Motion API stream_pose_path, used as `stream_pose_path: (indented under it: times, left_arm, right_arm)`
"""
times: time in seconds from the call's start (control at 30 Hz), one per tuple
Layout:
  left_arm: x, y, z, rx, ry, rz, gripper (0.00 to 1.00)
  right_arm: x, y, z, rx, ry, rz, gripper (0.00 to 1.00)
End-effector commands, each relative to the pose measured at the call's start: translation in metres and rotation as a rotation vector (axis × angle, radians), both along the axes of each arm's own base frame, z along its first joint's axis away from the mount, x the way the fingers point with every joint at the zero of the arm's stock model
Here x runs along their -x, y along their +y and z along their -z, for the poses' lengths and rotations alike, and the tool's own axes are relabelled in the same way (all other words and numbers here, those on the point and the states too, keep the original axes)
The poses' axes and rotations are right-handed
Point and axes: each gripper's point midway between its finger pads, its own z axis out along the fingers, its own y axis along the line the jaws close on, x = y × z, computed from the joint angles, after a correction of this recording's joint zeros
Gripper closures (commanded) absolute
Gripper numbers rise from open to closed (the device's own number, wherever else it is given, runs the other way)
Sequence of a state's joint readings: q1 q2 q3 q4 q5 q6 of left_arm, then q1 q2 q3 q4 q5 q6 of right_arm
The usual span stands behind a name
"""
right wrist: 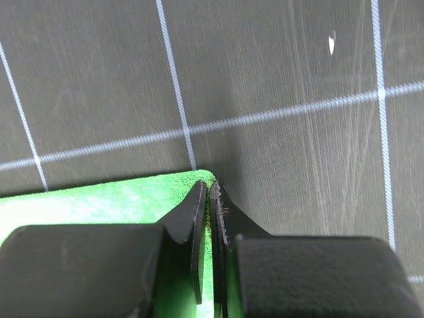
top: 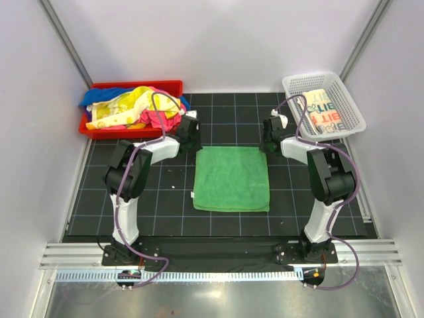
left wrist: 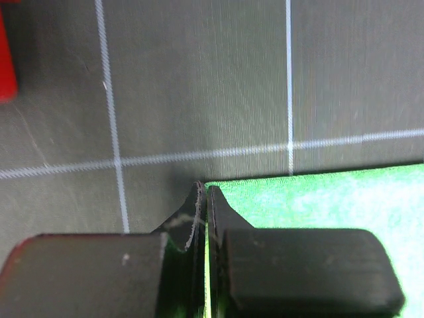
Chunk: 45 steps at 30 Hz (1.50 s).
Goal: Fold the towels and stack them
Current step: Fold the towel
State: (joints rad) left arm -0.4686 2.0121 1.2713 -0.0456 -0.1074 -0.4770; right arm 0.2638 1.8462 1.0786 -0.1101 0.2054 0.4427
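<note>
A plain green towel (top: 232, 179) lies flat in the middle of the black grid mat. At its far left corner my left gripper (top: 196, 147) is shut on the cloth; the left wrist view shows the jaws (left wrist: 204, 189) pinching the green towel (left wrist: 331, 199) edge. My right gripper (top: 267, 147) is shut on the far right corner, and the right wrist view shows a sliver of green towel (right wrist: 99, 202) squeezed between the closed jaws (right wrist: 207, 185). A folded cream towel with teal and orange letters (top: 323, 109) rests in the basket. Several crumpled towels (top: 136, 107) fill the tray.
The red tray (top: 136, 85) stands at the back left; its corner (left wrist: 5, 59) shows in the left wrist view. The white mesh basket (top: 312, 77) stands at the back right. White walls close in both sides, and a metal rail (top: 212, 255) runs along the near edge.
</note>
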Motion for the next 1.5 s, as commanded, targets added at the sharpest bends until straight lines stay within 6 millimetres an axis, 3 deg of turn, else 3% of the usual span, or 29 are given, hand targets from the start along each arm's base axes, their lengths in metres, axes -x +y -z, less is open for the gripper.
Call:
stream_pose_path:
  times: [0.0, 0.2, 0.27, 0.37, 0.43, 0.47, 0.53, 0.57, 0.77, 0.87, 0.9, 0.93, 1.17, 1.47]
  left_arm:
    - [-0.048, 0.006, -0.041, 0.016, -0.167, -0.059, 1.00]
    - [-0.074, 0.009, -0.077, 0.073, -0.287, -0.075, 1.00]
    - [-0.077, 0.007, -0.090, 0.100, -0.316, -0.063, 1.00]
    - [-0.072, 0.005, -0.091, 0.119, -0.316, -0.045, 1.00]
    - [-0.067, 0.006, -0.097, 0.129, -0.327, -0.037, 1.00]
    - [-0.061, 0.009, -0.091, 0.129, -0.319, -0.039, 1.00]
    - [-0.054, 0.009, -0.100, 0.150, -0.340, -0.037, 1.00]
    - [-0.047, 0.011, -0.093, 0.153, -0.324, -0.032, 1.00]
    - [-0.020, 0.011, -0.102, 0.224, -0.335, -0.015, 1.00]
    - [-0.005, 0.011, -0.098, 0.253, -0.317, -0.006, 1.00]
    - [0.004, 0.013, -0.087, 0.252, -0.291, -0.006, 1.00]
    - [0.006, 0.014, -0.093, 0.270, -0.303, -0.013, 1.00]
    - [0.038, 0.020, -0.084, 0.293, -0.285, -0.019, 1.00]
    - [0.074, 0.014, -0.079, 0.346, -0.257, 0.015, 1.00]
  right_arm:
    - [-0.039, -0.002, -0.028, -0.014, -0.125, 0.024, 0.99]
    - [-0.060, 0.000, -0.054, -0.038, -0.226, 0.016, 0.99]
    - [-0.065, 0.002, -0.064, -0.046, -0.258, 0.007, 0.99]
    - [-0.064, 0.004, -0.078, -0.063, -0.290, -0.001, 0.99]
    - [-0.057, 0.005, -0.078, -0.078, -0.289, -0.009, 0.99]
    - [-0.055, 0.006, -0.090, -0.090, -0.320, -0.010, 0.99]
    - [-0.044, 0.006, -0.086, -0.102, -0.313, -0.019, 0.99]
    - [-0.040, 0.007, -0.097, -0.112, -0.338, -0.022, 0.99]
    - [-0.007, 0.011, -0.093, -0.144, -0.331, -0.045, 0.99]
    - [0.014, 0.012, -0.083, -0.157, -0.312, -0.052, 0.99]
    - [0.018, 0.012, -0.086, -0.161, -0.322, -0.052, 0.99]
    - [0.022, 0.013, -0.086, -0.165, -0.323, -0.053, 0.99]
    - [0.057, 0.014, -0.072, -0.162, -0.299, -0.042, 0.99]
    - [0.090, 0.013, -0.066, -0.178, -0.290, -0.018, 0.99]
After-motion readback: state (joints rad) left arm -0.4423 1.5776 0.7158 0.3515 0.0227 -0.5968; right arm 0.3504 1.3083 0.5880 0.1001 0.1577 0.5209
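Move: Both closed grippers hold the far corners of the once-folded green towel, almost down on the table. They are to carry these over the near edge: its near-left corner lies about 24 cm back and 2 cm left of the left hand, its near-right corner some 24 cm straight back from the right. The red bin stands about 25 cm left and 16 cm ahead of the left hand, the white basket about 24 cm right and 16 cm ahead of the right hand. With fingers kept shut on the far corners, both arms first draw the green towel forward about 5 cm while starting to lift. They then reverse, rising a little more to some 6–7 cm above where they began and easing down to about 5, and carry the held edge some 13 cm back over the towel towards its near edge with a slight drift to the left, the fingers tipping up by 10 degrees or so and the two wrists rolling opposite ways. ##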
